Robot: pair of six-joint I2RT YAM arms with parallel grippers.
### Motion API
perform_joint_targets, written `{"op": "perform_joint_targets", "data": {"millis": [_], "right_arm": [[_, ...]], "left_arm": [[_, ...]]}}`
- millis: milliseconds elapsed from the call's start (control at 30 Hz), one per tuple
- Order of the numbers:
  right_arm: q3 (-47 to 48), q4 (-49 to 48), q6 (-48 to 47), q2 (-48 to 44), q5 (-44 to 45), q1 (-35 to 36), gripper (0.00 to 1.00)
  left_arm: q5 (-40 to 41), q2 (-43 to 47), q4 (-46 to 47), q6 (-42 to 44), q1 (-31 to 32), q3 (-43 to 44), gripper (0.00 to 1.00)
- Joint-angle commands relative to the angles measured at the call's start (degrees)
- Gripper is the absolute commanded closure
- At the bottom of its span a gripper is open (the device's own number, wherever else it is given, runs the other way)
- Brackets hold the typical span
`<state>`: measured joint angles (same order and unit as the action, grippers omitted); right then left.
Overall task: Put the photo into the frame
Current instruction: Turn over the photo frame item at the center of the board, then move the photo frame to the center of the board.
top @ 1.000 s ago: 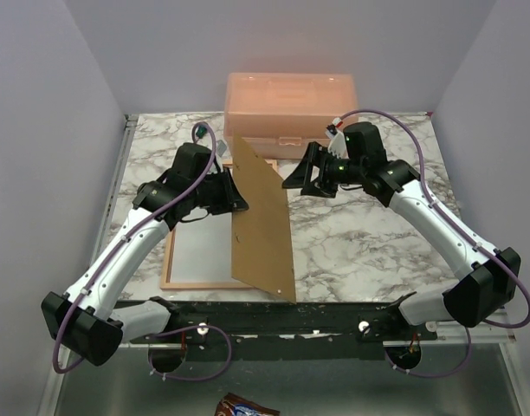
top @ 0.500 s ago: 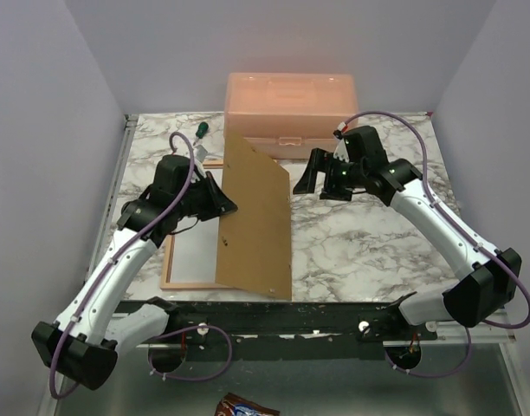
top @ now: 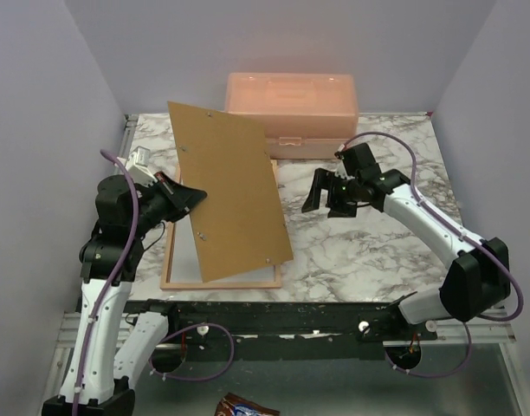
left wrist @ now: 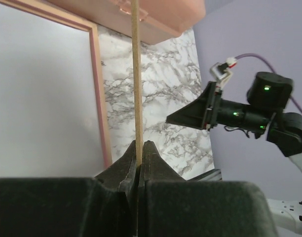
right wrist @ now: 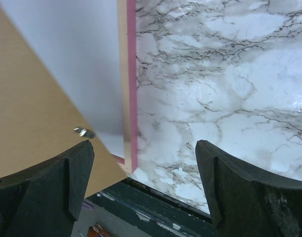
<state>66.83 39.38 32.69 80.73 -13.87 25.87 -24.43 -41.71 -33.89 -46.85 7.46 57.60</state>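
The frame (top: 222,283) lies flat on the marble table at the left, its pale grey inside showing, with a pink outer edge (right wrist: 127,74) and rail (left wrist: 99,89). The photo is out of view. My left gripper (top: 196,198) is shut on the left edge of a brown backing board (top: 226,195), which it holds tilted above the frame. In the left wrist view the board (left wrist: 136,74) runs edge-on out of the closed jaws of the left gripper (left wrist: 139,148). My right gripper (top: 326,192) hangs open to the right of the board, holding nothing; in its own view the right gripper (right wrist: 143,153) spans the frame's corner.
A translucent pink lidded box (top: 291,104) stands at the back middle, close behind the raised board. The board (right wrist: 27,113) carries small metal turn clips (right wrist: 84,132). The table's dark front rail (top: 274,314) runs just below the frame. Grey walls close in both sides.
My left arm has drawn back to the left and swung the board from near edge-on to a wide tilted face, its jaws closing on it. The right gripper has dropped slightly and opened wider.
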Motion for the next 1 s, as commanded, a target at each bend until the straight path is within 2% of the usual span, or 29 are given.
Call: {"op": "perform_joint_targets", "data": {"millis": [0, 167, 400, 467, 733, 833, 967], "right_arm": [[-2.93, -4.99, -0.13, 3.93, -3.9, 0.23, 0.11], [-3.61, -8.94, 1.58, 9.13, -5.42, 2.27, 0.14], [0.27, -12.49, 3.95, 17.56, -4.04, 7.55, 0.31], [1.7, -12.83, 4.27, 20.04, -2.94, 8.86, 0.33], [7.05, -11.93, 4.87, 28.66, 2.3, 13.95, 0.38], [8.3, -10.31, 4.69, 30.63, 5.64, 15.23, 0.43], [7.98, -9.58, 4.69, 31.25, 8.53, 15.95, 0.56]], "left_arm": [[-4.26, 3.31, 0.81, 0.17, -2.35, 5.42, 1.0], [-2.49, 4.51, -3.41, 2.52, -2.51, 10.88, 1.0], [4.8, 5.67, -12.65, 8.03, -2.61, 19.72, 1.0], [6.44, 6.35, -13.77, 8.65, -2.56, 20.99, 1.0], [6.67, 6.35, -14.54, 9.3, -2.62, 21.7, 1.0], [6.5, 6.16, -14.4, 9.5, -2.6, 21.16, 1.0], [6.05, 5.79, -14.1, 9.69, -2.57, 20.31, 1.0]]}}
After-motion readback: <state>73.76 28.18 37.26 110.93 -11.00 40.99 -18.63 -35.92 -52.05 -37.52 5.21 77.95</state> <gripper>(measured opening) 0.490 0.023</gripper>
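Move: The right gripper is empty; the stretch of the frame's right rim it goes for lies about 11 cm left, 1 cm back and 15 cm below it. The white-filled frame's middle is some 27 cm left and 4 cm ahead, equally low; the pink box stands roughly 30 cm ahead, 7 cm left and 9 cm down. From the left gripper, holding the backing board, that rim spot is about 5 cm ahead, 16 cm right and 31 cm down. Drop the right gripper about 13 cm and carry it some 11 cm left to the frame's right rim, sinking first and then sweeping across, while narrowing its fingers to about half open, one each side of the rim. Meanwhile keep the left grip on the backing board, raise it about 10 cm, draw it back and slightly left, tip the fingers up some 15 degrees, then ease slightly down. ##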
